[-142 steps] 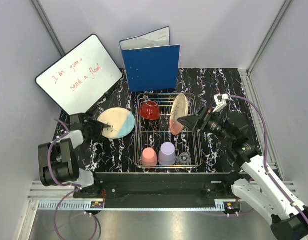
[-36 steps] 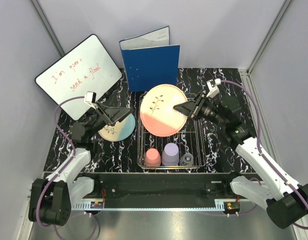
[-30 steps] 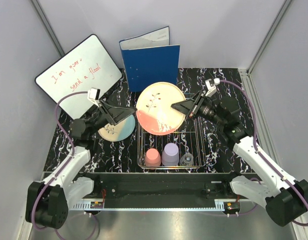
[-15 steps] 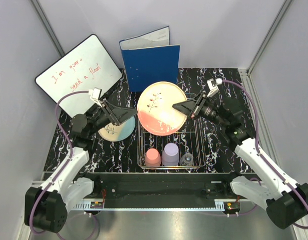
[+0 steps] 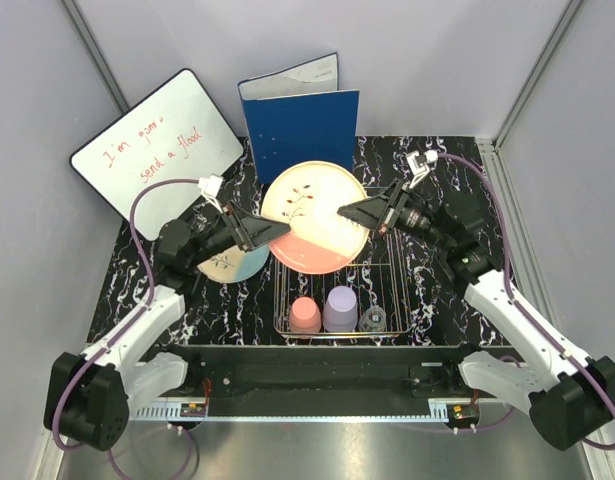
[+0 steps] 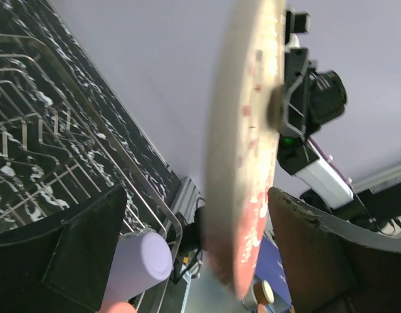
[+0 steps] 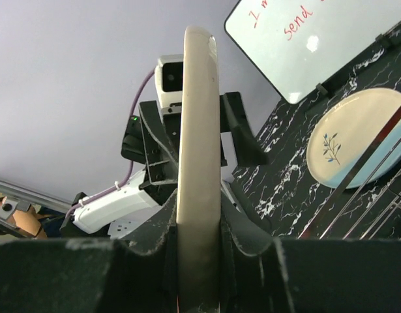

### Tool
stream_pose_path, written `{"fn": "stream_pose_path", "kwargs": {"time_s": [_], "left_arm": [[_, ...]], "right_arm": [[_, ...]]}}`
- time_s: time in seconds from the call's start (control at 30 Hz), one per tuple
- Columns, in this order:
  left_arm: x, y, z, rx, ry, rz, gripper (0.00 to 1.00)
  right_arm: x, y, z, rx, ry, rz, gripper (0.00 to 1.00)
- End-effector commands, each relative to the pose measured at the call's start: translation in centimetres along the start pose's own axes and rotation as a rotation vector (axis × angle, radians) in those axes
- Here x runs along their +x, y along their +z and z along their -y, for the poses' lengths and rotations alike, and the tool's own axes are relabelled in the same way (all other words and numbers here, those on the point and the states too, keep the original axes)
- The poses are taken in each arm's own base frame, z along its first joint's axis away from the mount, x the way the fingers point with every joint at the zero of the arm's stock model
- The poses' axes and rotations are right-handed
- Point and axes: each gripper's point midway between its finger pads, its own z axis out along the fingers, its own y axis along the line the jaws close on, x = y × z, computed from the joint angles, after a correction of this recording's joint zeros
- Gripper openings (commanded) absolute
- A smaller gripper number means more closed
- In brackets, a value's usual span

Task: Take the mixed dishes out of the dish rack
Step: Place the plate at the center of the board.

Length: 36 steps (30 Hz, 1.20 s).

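The cream and salmon pink plate (image 5: 312, 215) hangs in the air above the dish rack (image 5: 387, 290). My right gripper (image 5: 352, 212) is shut on its right rim, and in the right wrist view the plate (image 7: 198, 130) stands edge-on, clamped between the fingers of the right gripper (image 7: 199, 222). My left gripper (image 5: 277, 228) is open at the plate's left rim. In the left wrist view the plate (image 6: 242, 163) stands edge-on between the spread jaws of the left gripper (image 6: 197, 192), with gaps on both sides. The pink cup (image 5: 305, 313), lavender cup (image 5: 339, 307) and clear glass (image 5: 370, 318) stand in the rack's near end. The red bowl is hidden behind the plate.
The cream and pale blue plate (image 5: 227, 265) lies on the black marbled table (image 5: 437, 160) left of the rack, partly under my left arm. A blue binder (image 5: 302, 130) stands behind the rack. A whiteboard (image 5: 157, 145) leans at the back left.
My left gripper has reached right until its open jaws straddle the plate's left rim. My right gripper has carried the plate a little left and back.
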Motion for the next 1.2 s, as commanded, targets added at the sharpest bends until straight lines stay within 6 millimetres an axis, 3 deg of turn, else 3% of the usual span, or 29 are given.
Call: {"fn": "stream_pose_path", "kwargs": {"time_s": [0.0,0.1,0.13,0.2,0.23,0.33,0.37,0.4,0.43,0.53,0.57,0.73,0.8,0.83,0.87,0.9,0.93,1.17], "left_arm": [[-0.3,1.5,3.8,0.121,0.105,-0.017,0.81],[0.2,2.0,4.1,0.135,0.106,-0.038,0.51],[0.3,2.1,4.0,0.134,0.105,-0.040,0.27],[0.4,2.1,3.8,0.125,0.097,-0.041,0.06],[0.3,2.1,3.6,0.117,0.096,-0.036,0.00],[0.3,1.9,3.6,0.111,0.108,-0.020,0.00],[0.2,1.8,3.3,0.092,0.103,-0.010,0.00],[0.0,1.4,3.8,0.090,0.121,0.012,0.00],[-0.6,1.3,3.3,0.056,0.144,0.052,0.00],[-1.6,0.1,3.5,-0.010,0.196,0.125,0.00],[-1.8,-0.4,2.8,-0.050,0.189,0.133,0.00],[-4.3,-3.1,2.8,-0.111,0.189,0.224,0.00],[-6.0,-4.7,1.6,-0.199,0.188,0.287,0.00],[-7.1,-5.6,1.0,-0.264,0.194,0.344,0.00],[-6.8,-6.7,-1.6,-0.399,0.136,0.342,0.00],[-7.8,-7.3,-1.6,-0.469,0.187,0.361,0.00],[-8.1,-8.5,-3.6,-0.580,0.157,0.395,0.00],[-9.3,-12.3,-7.9,-0.804,0.079,0.518,0.00]], "right_arm": [[-1.2,0.6,-4.1,-0.174,-0.040,0.028,0.00],[-1.0,0.7,-3.7,-0.168,-0.042,0.019,0.00],[-0.8,0.7,-3.5,-0.160,-0.044,0.012,0.00],[-0.6,0.7,-3.3,-0.149,-0.045,0.005,0.00],[-0.5,0.7,-2.9,-0.138,-0.042,0.003,0.00],[-0.2,0.7,-2.5,-0.122,-0.037,-0.009,0.00],[-0.1,0.6,-2.4,-0.118,-0.038,-0.010,0.03],[-0.1,0.6,-2.3,-0.111,-0.039,-0.009,0.13],[0.0,0.5,-2.3,-0.100,-0.051,-0.011,0.42],[-0.3,0.2,-2.1,-0.056,-0.085,-0.006,0.96],[-0.4,0.0,-2.1,-0.044,-0.095,-0.003,1.00],[-1.5,-1.0,-1.9,0.053,-0.158,0.049,1.00],[-2.0,-1.5,-1.1,0.124,-0.161,0.080,1.00],[-2.8,-2.1,-1.0,0.159,-0.189,0.131,1.00],[-3.2,-2.5,-0.9,0.180,-0.202,0.155,1.00],[-3.2,-3.1,0.2,0.239,-0.193,0.169,1.00],[-3.3,-3.7,-0.1,0.246,-0.214,0.184,1.00],[-2.4,-5.1,0.7,0.291,-0.233,0.176,1.00]]}}
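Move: Just right of the open left fingers is the held plate, its middle about 9 cm to the right, 3 cm ahead and 2 cm up. From the right hand, which still pinches its right rim, that middle is some 7 cm left, 1 cm forward and 2 cm down. Counted from the left hand, the flat plate lies roughly 10 cm ahead, 12 cm left and 25 cm below; the pink cup is 7 cm back, 6 cm right, the purple cup 6 cm back, 15 cm right, both about 23 cm down. Handing the plate over: the left hand edges about 2.5 cm right and slightly back and up, closing on the left rim, while the right hand eases down, opens and backs off right and up. The left then carries the plate some 15 cm left, then also forward and down, towards the flat plate, swinging 40 degrees counter-clockwise while tipping down and rolling. ##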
